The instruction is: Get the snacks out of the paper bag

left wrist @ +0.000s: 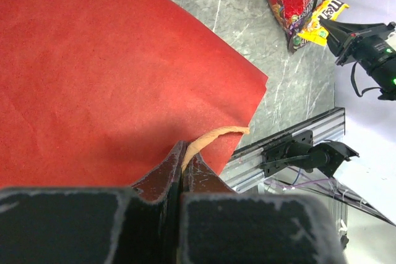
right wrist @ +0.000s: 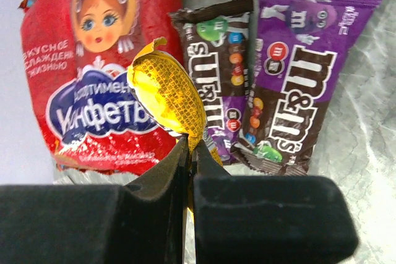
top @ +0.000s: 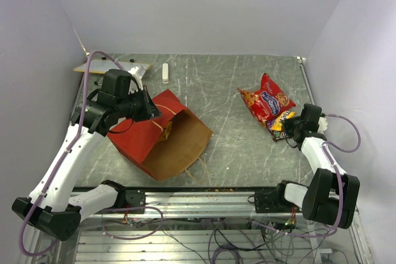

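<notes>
The red paper bag lies on its side at left centre, its brown kraft mouth facing the near edge. My left gripper is shut on the bag's tan string handle, above the red paper. The red snack bag with a blue logo lies at the right, small packets beside it. My right gripper is shut on a yellow candy wrapper, held over the red bag, a dark brown packet and a purple packet.
A white stick-shaped object and a tan board with a silvery item lie at the far left edge. The aluminium rail runs along the near edge. Grey walls close in both sides.
</notes>
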Robot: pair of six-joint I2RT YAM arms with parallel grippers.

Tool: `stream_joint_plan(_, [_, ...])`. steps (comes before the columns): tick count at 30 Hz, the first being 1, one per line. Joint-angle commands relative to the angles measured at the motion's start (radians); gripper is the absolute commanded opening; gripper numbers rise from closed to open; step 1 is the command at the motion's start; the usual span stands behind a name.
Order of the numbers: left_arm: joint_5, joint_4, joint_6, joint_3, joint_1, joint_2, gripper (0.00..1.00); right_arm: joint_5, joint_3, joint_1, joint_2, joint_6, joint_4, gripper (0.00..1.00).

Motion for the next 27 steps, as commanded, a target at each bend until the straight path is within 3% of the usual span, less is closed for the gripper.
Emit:
stream_joint_plan(1, [0.023,-0.015,0.033,0.045,0.005,-0.001,0.07,-0.019,-0.029,-0.038,0.02,0.122,0.118,0.0])
stream_joint_plan(8, [0.016,-0.025,0.043,0.052,0.006,-0.006,0.07,0.008,-0.139,-0.056,-0.019,0.192,0.18,0.0])
stream_joint_plan(11, [0.028,-0.021,0.043,0.048,0.006,-0.001,0.07,0.021,-0.149,-0.058,-0.016,0.173,0.145,0.22])
stream_joint_plan(13, [0.036,-0.019,0.04,0.046,0.005,0.0,0.07,0.029,-0.133,-0.058,-0.026,0.102,0.099,0.4])
stream_joint_plan(15, [0.038,-0.017,0.038,0.042,0.005,-0.004,0.07,0.065,-0.109,-0.058,-0.046,0.022,0.016,0.52])
stream_joint_plan(22, [0.067,0.005,0.017,0.017,0.005,-0.019,0.07,0.196,-0.013,-0.044,-0.136,-0.135,-0.258,0.65])
stream_joint_plan(27, [0.093,0.022,0.008,-0.003,0.005,-0.025,0.07,0.085,-0.003,-0.024,-0.179,-0.23,-0.269,0.66])
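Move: The right hand still holds the yellow M&M's packet by one end. The small brown M&M's pack where it is going lies about 3 cm ahead and 7 cm below. The larger purple M&M's pack is some 2 cm back and 2 cm to the right of the hand, and the red candy bag about 11 cm ahead and 4 cm left. From the left hand, the brown pack is roughly 12 cm ahead, 45 cm right and 26 cm lower. Letting go of the yellow packet over the two M&M's packs, the right fingers open from nearly shut to about two-thirds wide, after the hand has sunk some 3 cm with a slight clockwise turn. The opened hand then draws back towards its base, about 5 cm in all, drifting a little right and rising again by nearly 3 cm. ##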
